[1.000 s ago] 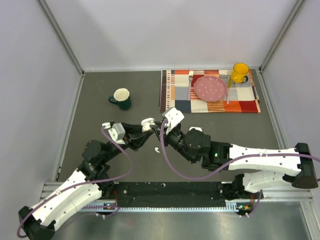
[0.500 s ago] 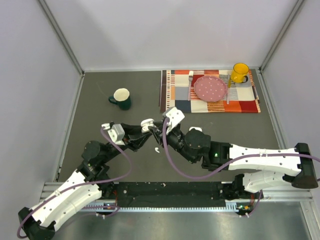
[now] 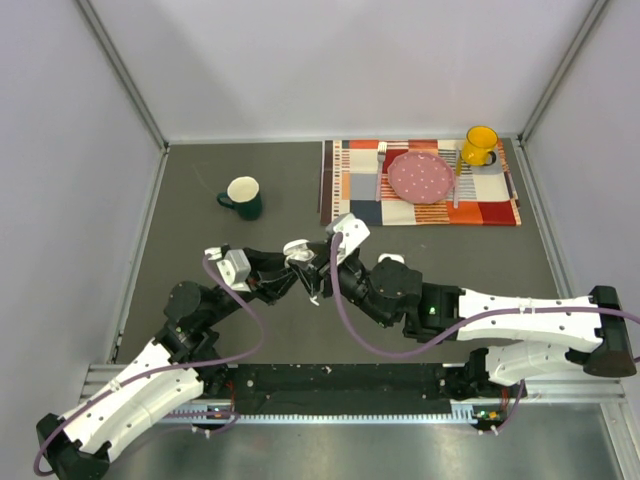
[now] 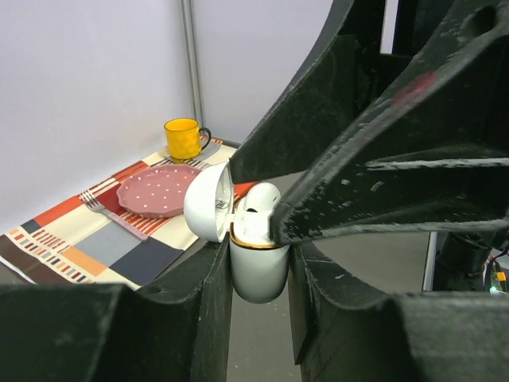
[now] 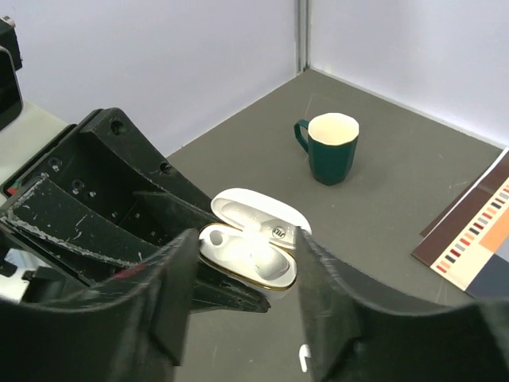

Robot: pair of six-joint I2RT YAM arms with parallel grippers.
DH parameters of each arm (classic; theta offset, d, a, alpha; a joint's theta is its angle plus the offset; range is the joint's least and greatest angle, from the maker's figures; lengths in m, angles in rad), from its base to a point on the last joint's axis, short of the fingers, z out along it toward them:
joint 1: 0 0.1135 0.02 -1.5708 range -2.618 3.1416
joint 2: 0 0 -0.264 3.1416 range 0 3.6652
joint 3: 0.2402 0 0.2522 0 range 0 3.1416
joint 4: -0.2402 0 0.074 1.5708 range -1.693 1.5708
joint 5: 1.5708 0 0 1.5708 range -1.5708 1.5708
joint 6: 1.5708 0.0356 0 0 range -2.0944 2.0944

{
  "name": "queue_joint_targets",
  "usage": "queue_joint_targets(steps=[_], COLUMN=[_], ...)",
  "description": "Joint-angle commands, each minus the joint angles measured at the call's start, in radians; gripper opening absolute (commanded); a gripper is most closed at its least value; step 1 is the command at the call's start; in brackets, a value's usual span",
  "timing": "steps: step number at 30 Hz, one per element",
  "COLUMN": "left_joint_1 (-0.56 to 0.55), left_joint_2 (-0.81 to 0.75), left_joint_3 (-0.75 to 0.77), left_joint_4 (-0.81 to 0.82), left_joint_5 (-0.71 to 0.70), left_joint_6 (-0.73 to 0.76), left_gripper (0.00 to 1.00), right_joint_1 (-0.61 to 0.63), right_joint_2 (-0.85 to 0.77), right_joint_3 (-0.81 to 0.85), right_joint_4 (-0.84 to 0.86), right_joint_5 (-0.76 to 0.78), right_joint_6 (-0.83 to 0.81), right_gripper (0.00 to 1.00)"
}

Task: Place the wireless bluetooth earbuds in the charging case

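My left gripper (image 4: 258, 274) is shut on the white charging case (image 4: 258, 267), holding it upright above the table with its lid (image 4: 208, 203) swung open. One earbud (image 5: 266, 259) lies in the case (image 5: 248, 255), in the right-hand slot; the left-hand slot is empty. My right gripper (image 5: 248, 267) hangs over the case, open, with a finger on each side and the case between them. Another earbud (image 5: 303, 360) lies on the grey table below. In the top view both grippers (image 3: 290, 268) (image 3: 318, 268) meet mid-table.
A dark green mug (image 3: 243, 196) stands at the back left. At the back right, a striped placemat (image 3: 350, 200) carries a pink dotted plate (image 3: 419, 177), a fork, a knife and a yellow mug (image 3: 479, 145). Grey walls enclose the table.
The right gripper's jaws have spread apart, leaving an earbud in the case, and it has shifted slightly away from the case. The left gripper holds still.
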Motion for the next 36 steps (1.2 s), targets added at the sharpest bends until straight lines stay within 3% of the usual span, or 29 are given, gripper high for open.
queue_joint_targets(steps=[1,7,23,28,36], left_joint_1=[-0.004,-0.004,-0.004,-0.004,-0.004], left_joint_2=[-0.001,-0.005,-0.03,-0.06,-0.076], left_joint_3=[0.005,0.004,0.002,-0.01,0.005], left_joint_4=[0.086,0.084,0.078,0.069,0.04], left_joint_5=[0.01,0.007,0.004,0.002,0.017], left_joint_6=[-0.001,-0.004,-0.015,-0.008,0.004], left_gripper=[0.0,0.0,0.0,0.0,0.0], right_joint_1=[0.021,0.01,-0.068,-0.099,-0.173], right_joint_2=[-0.044,-0.144,-0.239,-0.209,-0.259], right_joint_3=[0.002,-0.078,-0.13,-0.041,-0.018], right_joint_4=[0.065,0.2,0.111,-0.119,-0.403], right_joint_5=[0.03,0.102,0.118,0.202,0.21], right_joint_6=[0.016,0.031,0.248,0.388,0.598], right_gripper=[0.58,0.86,0.9,0.93,0.95])
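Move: The right hand's open fingers sit astride the lid-open charging case, its middle roughly 2 cm ahead and 1 cm left. The loose earbud on the table lies about 8 cm ahead, 1 cm left and 29 cm below that hand; the green mug stands some 37 cm ahead, 18 cm left and 27 cm below. The left hand holds the case at its fingertips, with the same earbud about 8 cm ahead, 2 cm right and 27 cm below. The right hand comes clear of the case as its fingers spread from half to nearly full opening, pulling away right about 7 cm while rising some 5 cm, then heading forward about 3 cm and sinking back to its starting height with a little more travel right, the wrist swinging clockwise nearly 20 degrees and rolling left side up. The left hand keeps its pinch on the case and lifts it about 2 cm, easing back a centimetre. ##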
